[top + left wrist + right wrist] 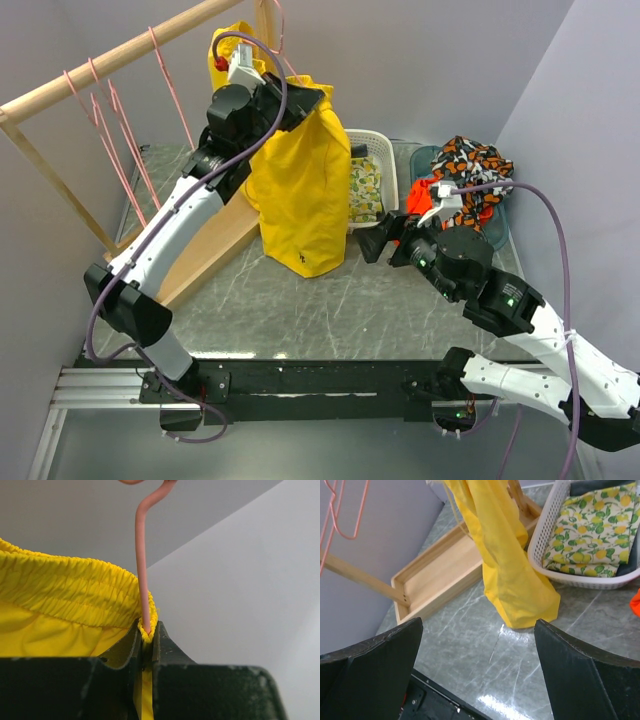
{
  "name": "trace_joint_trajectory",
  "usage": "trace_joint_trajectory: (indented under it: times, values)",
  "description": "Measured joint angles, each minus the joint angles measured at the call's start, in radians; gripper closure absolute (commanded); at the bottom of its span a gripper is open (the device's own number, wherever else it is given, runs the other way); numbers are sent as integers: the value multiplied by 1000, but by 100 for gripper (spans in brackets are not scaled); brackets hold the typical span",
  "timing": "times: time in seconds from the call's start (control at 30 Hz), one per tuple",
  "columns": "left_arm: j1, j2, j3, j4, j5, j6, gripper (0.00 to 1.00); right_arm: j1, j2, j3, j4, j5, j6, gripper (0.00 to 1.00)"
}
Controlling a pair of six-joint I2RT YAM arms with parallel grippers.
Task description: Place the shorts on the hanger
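The yellow shorts (300,190) hang from up high, their lower end resting on the table; they also show in the right wrist view (505,555). My left gripper (300,105) is raised near the rack's post. In its wrist view it (146,635) is shut on the shorts' gathered waistband (65,592), with the pink hanger wire (141,565) pinched into the fold and its hook curving out of the top of the frame. My right gripper (378,240) is open and empty, high above the table right of the shorts; its wide-apart fingers (479,625) face the shorts' lower end.
A wooden rack rail (110,65) carries several pink hangers (110,130) at the left; its wooden base tray (440,565) lies behind the shorts. A white basket (385,140) holds a lemon-print cloth. An orange-red cloth (425,195) and a patterned cloth (470,165) lie at the right.
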Motion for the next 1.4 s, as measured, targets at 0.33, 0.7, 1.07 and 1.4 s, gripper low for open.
trace_joint_trajectory:
  times: [0.33, 0.7, 1.07, 1.4]
  values:
    - [89, 101, 130, -21, 57, -36, 99, 0, 4, -26, 21, -27, 10, 0]
    - [174, 262, 335, -53, 82, -60, 99, 0, 29, -26, 27, -48, 10, 0]
    - [234, 332, 379, -52, 140, -90, 99, 0, 64, -26, 28, -63, 10, 0]
    - [256, 318, 285, 39, 172, -101, 99, 0, 68, -31, 42, -77, 10, 0]
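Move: Ahead and to the left of the left hand, which already grips the hanger with the yellow shorts on it, is the far end of the wooden rail: about 18 cm forward, 17 cm left and 12 cm higher. The nearest hanging pink hanger is some 33 cm left and 6 cm forward. The laundry basket is about 15 cm forward, 10 cm right and 44 cm below. From the empty right hand the rail end is roughly 40 cm forward, 30 cm left and 25 cm up. Carrying the hanger and shorts towards the far end of the rail, the left hand goes about 12 cm forward and 6 cm left. It rises about 1 cm, then sinks to end some 2 cm lower, its forward travel nearly stopping towards the end. Its fingers keep their pinch on hanger wire and waistband, with only a slight wrist turn. The open right hand drifts a few centimetres left and down, touching nothing. ##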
